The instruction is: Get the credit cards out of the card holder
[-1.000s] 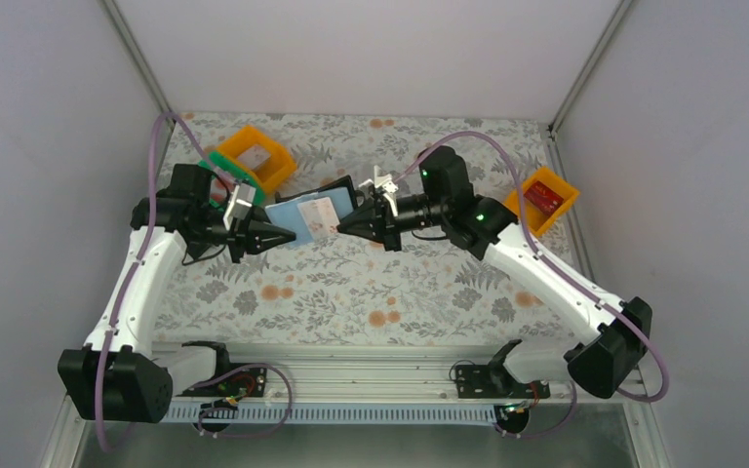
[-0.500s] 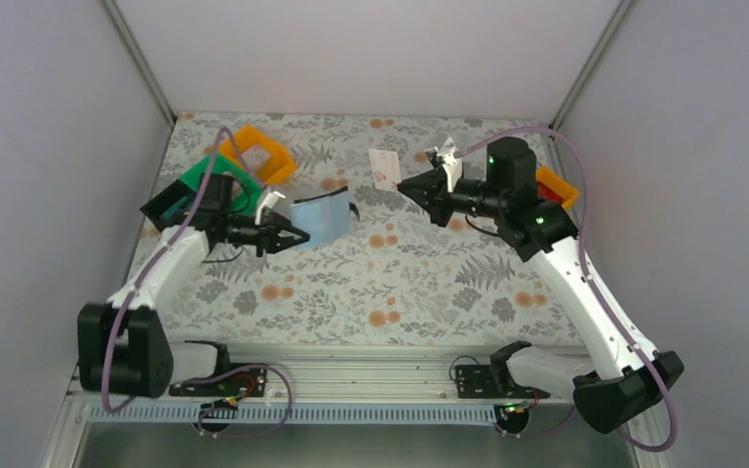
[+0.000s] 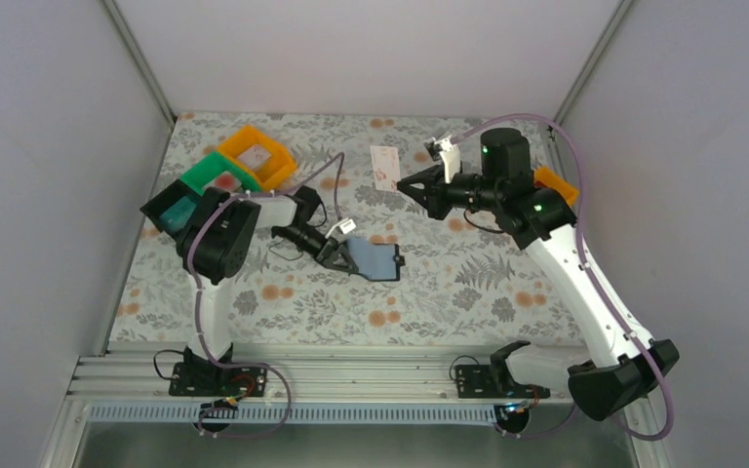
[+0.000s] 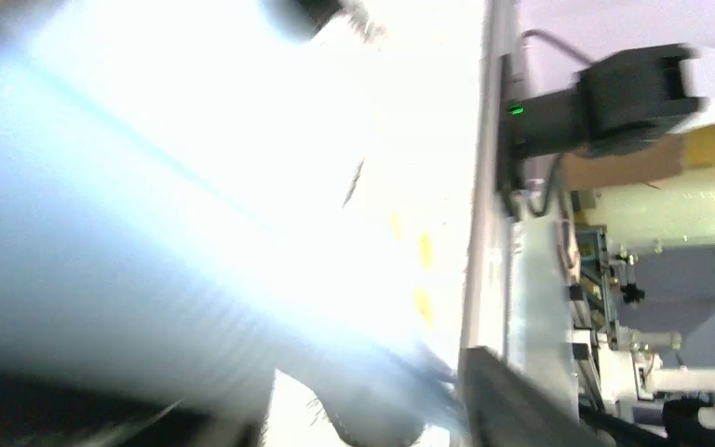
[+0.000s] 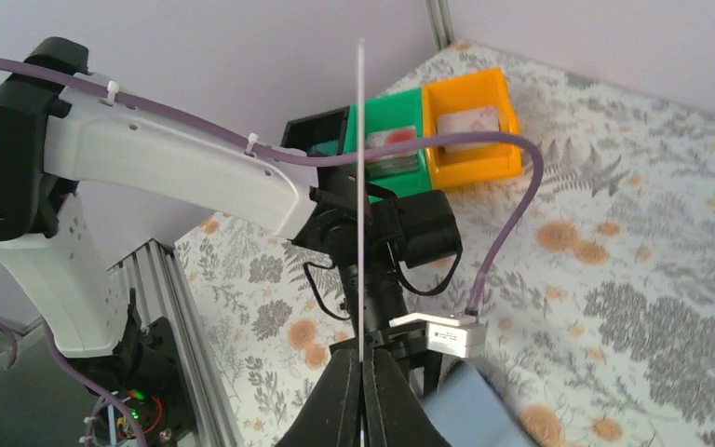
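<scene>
The card holder [image 3: 377,261] is spread open at the table's middle, grey-blue inside up, its black tab at the right edge. My left gripper [image 3: 339,253] is at its left edge; the jaws are opening to let it go. In the left wrist view the card holder [image 4: 149,233] is a blurred pale-blue mass across the left part of the frame. My right gripper [image 3: 407,186] is shut on a pale credit card [image 3: 383,168] with red print, raised above the far middle of the table. In the right wrist view that credit card [image 5: 360,186] stands edge-on, clamped between the right gripper [image 5: 361,361] fingers.
At the far left stand an orange bin [image 3: 257,154] with a card in it, a green bin [image 3: 216,176] and a black bin [image 3: 171,207]. Another orange bin [image 3: 557,186] is half hidden behind the right arm. The left arm [image 5: 177,177] is folded back over the table's left.
The left arm has folded in and carried the card holder down and right onto the middle of the table. The right gripper with its card has barely moved since half a second ago.
</scene>
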Controlling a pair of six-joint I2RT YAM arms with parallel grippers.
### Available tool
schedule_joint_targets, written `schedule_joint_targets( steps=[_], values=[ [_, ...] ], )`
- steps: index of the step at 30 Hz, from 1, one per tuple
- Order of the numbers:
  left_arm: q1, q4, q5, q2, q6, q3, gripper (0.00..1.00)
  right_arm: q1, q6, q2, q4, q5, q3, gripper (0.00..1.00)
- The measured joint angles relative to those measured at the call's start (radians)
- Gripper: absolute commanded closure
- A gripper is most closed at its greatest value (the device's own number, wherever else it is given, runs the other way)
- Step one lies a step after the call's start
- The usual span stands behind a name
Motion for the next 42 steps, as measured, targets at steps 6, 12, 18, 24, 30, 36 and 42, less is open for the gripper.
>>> schedule_joint_targets(
  steps=[6, 12, 18, 24, 30, 36, 42],
  values=[
    [0.021, 0.010, -0.185, -0.090, -0.058, -0.061, 0.00, 0.000, 0.043, 0.070, -0.064, 0.016, 0.020, 0.96],
    [0.069, -0.045, -0.382, -0.282, -0.021, 0.007, 0.00, 0.000, 0.071, 0.198, -0.124, 0.053, 0.109, 0.96],
    [0.064, -0.149, -0.558, -0.499, 0.103, 0.259, 0.00, 0.023, 0.092, 0.251, -0.156, 0.100, 0.154, 0.96],
    [0.037, -0.148, -0.774, -0.845, 0.414, 0.319, 0.00, 0.112, 0.092, 0.248, -0.181, 0.116, 0.198, 0.96],
    [0.011, 0.073, -0.939, -1.228, 0.848, -0.007, 0.00, 0.208, 0.137, 0.231, -0.123, 0.027, 0.195, 0.96],
    [0.010, 0.539, -0.897, -1.527, 1.396, -0.486, 0.00, 0.288, 0.190, 0.231, -0.038, -0.067, 0.197, 0.96],
    [0.010, 0.779, -0.828, -1.547, 1.578, -0.582, 0.00, 0.357, 0.215, 0.257, 0.001, -0.112, 0.230, 0.96]
  ],
)
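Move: The card pinched in the right hand, which the left goes for, lies about 29 cm above the left hand, some 8 cm right and 4 cm ahead. Just under the left fingers the open card holder centres about 5 cm right, 1 cm ahead and 5 cm below. From the right hand the card is about 3 cm left and 3 cm ahead; the left gripper it is taken to is 11 cm left, 1 cm back, 29 cm below. Left hand releases the holder, rises about 30 cm, flipping over; right carries the card left and back towards it. ##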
